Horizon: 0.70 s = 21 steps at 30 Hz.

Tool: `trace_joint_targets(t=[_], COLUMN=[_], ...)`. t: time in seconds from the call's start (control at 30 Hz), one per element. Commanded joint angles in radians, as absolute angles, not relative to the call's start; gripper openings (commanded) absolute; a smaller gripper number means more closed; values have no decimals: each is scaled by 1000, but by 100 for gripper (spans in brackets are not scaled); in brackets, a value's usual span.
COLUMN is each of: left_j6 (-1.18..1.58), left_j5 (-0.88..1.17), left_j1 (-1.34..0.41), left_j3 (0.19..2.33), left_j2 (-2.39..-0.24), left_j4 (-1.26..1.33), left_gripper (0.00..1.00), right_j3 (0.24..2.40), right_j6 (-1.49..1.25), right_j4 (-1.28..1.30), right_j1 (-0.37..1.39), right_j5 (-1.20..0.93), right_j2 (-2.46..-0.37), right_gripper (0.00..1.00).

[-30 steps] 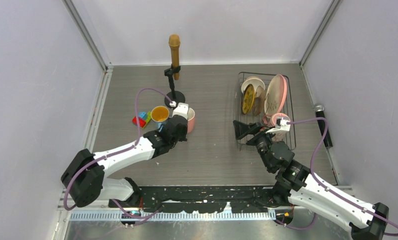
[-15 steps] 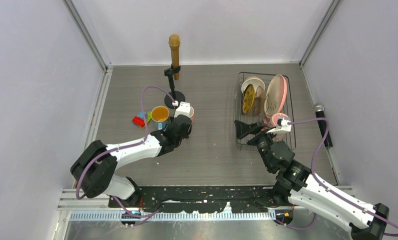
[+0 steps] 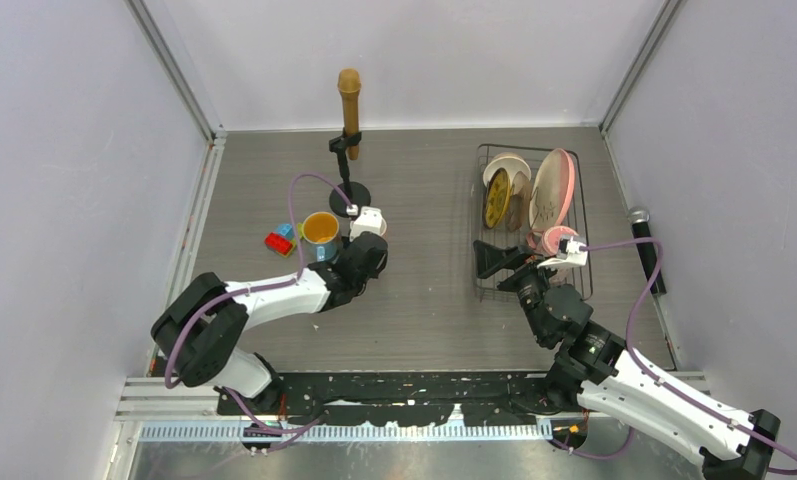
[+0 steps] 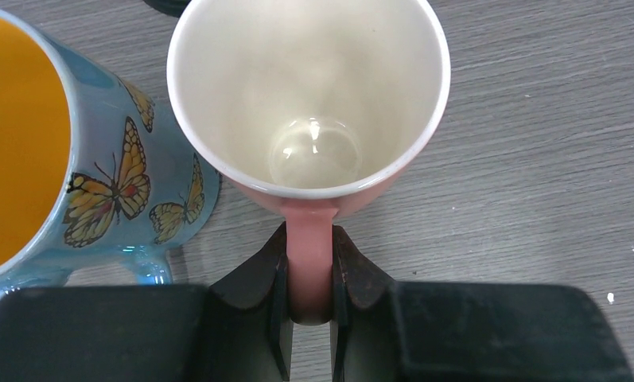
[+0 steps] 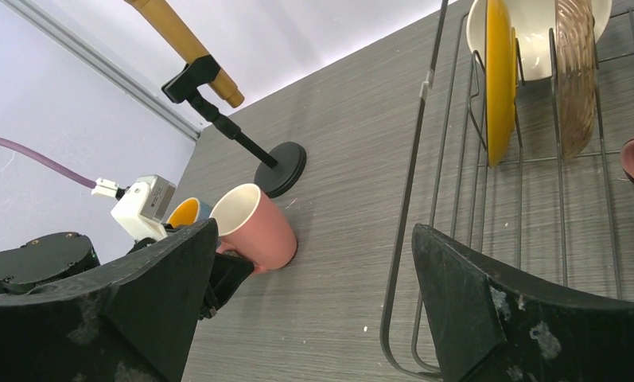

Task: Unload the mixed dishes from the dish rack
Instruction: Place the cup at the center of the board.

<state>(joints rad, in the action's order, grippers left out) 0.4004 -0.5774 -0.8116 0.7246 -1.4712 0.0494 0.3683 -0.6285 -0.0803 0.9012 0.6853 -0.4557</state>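
Note:
My left gripper is shut on the handle of the pink mug. The mug stands upright on the table, touching the orange mug with blue butterfly sides. In the top view my left wrist hides the pink mug. The dish rack at the right holds the large pink plate, the yellow plate, the white bowl and the pink patterned mug. My right gripper is open and empty, over the rack's near left corner.
A microphone stand with a round black base stands just behind the two mugs. Small coloured toy blocks lie left of the orange mug. A loose microphone lies right of the rack.
The left arm has swung its elbow rightward and drawn the pink mug in beside the orange mug, under the wrist. The right arm has hardly moved.

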Motion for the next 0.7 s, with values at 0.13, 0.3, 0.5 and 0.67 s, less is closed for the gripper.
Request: trace_joint_targets(t=[0.13, 0.3, 0.5, 0.67], left_j6=[457, 470, 477, 488], left_j5=[-655, -659, -636, -641], left_j1=[-815, -815, -815, -815], left_j3=[730, 727, 733, 723], left_j2=[-1473, -1482, -1475, -1459], left_j4=[141, 131, 105, 96], left_gripper=[5, 10, 32, 44], right_j3=[406, 403, 414, 421], right_j6=[-612, -615, -618, -617], right_j4=[-70, -58, -24, 6], right_j1=[902, 902, 902, 903], right_j5=[734, 750, 777, 802], right_j2=[-447, -445, -440, -444], right_gripper=[99, 99, 99, 99])
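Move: My left hand still pinches the pink cup's handle; the cup's middle is about 5 cm ahead and 1 cm to the right, level with my fingers. From that hand, the butterfly cup stands some 9 cm left and 4 ahead, and the mic stand's foot 12 ahead and 3 left. From my right hand, the pink cup is roughly 24 cm left, 11 ahead and 16 below; the rack's patterned cup is 12 right, 4 ahead and 14 below. I let go of the pink cup: my left hand settles down by barely half a centimetre, then stays put with a few degrees of counter-clockwise turn while its fingers open about a quarter of their range, the right one coming off the handle. My wide-open right hand eases about 2 cm down and to the right, towards the patterned cup in the rack. ##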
